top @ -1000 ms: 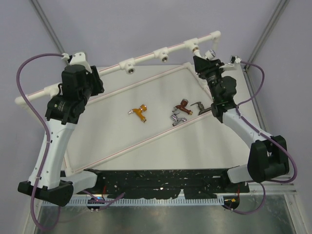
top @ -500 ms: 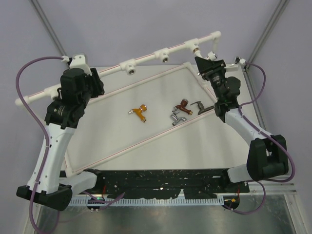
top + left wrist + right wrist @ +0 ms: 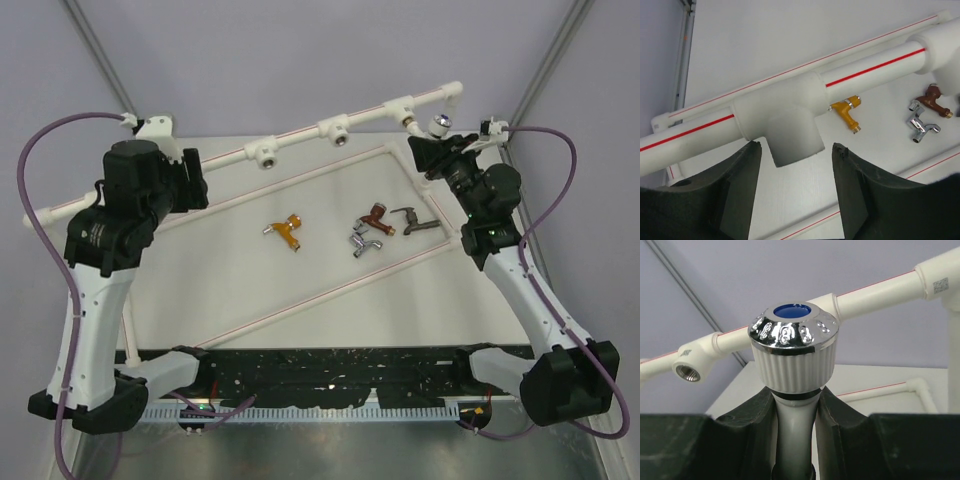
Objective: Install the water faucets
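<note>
My right gripper [image 3: 438,142] [image 3: 796,392] is shut on the stem of the white faucet [image 3: 792,355] [image 3: 440,124]. Its ribbed knob carries a chrome cap with a blue centre, and it sits beside the rightmost tee [image 3: 407,108] of the white pipe [image 3: 300,140]. My left gripper [image 3: 192,172] [image 3: 796,146] is open, its fingertips on either side of a tee socket [image 3: 790,125]; the right one is clear of it. Lying on the table are an orange-gold faucet [image 3: 288,230] [image 3: 846,109], a copper-brown one [image 3: 375,216] [image 3: 932,97], a chrome one [image 3: 363,242] [image 3: 920,127] and a dark bronze one [image 3: 410,218].
A metal-threaded tee socket [image 3: 687,371] faces the right wrist camera. Lower frame pipes [image 3: 300,178] with red stripes run across the white table [image 3: 250,280]. Grey enclosure posts [image 3: 100,50] stand at the back corners. Purple cables loop beside both arms.
The upper pipe has shifted nearer and to the right. My right arm stretched rightward with the white faucet. My left arm rose, and its jaws widened around the tee.
</note>
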Controlling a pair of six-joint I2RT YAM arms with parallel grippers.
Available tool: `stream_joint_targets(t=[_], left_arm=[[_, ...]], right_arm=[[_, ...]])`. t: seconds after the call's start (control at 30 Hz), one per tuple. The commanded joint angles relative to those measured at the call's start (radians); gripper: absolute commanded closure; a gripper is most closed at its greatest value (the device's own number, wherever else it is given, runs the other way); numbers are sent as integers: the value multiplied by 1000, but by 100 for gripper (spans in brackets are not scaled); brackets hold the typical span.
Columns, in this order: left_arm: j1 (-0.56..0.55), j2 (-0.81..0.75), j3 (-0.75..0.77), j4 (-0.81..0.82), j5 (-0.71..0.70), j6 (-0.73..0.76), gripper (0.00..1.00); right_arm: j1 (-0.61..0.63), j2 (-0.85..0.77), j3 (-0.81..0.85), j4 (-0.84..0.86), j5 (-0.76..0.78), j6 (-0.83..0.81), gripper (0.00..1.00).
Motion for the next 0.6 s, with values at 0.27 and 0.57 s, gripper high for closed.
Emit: stream_joint_targets(t=[0.27, 0.57], left_arm=[[-85, -84, 158, 122, 285, 551, 9], [-114, 75, 126, 254, 381, 920, 6]], right_arm=[[3, -241, -124, -77, 60, -557, 93], [3, -340, -212, -5, 16, -874, 91]])
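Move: The white faucet with the blue-topped knob is already in the right fingers. The empty rightmost socket it has just been at lies about 5 cm ahead of the right hand, 4 cm left and 2 cm higher; the pipe's end elbow stands some 11 cm ahead and 5 cm right, 4 cm higher. The left fingers straddle the second fitting from the left, roughly 4 cm ahead, 1 cm left and level; the middle fitting is about 9 cm ahead and 15 cm right, also level. The white faucet, still pinched below its knob, is drawn back about 5 cm and 4 cm to the right by the right hand, away from the rightmost socket, sinking slightly while the wrist rolls some 35 degrees, left side down. The left fingers spread wide and clear their pipe fitting as that hand rises about 10 cm, easing back then forward and right, its tips tilting up and turning clockwise. ##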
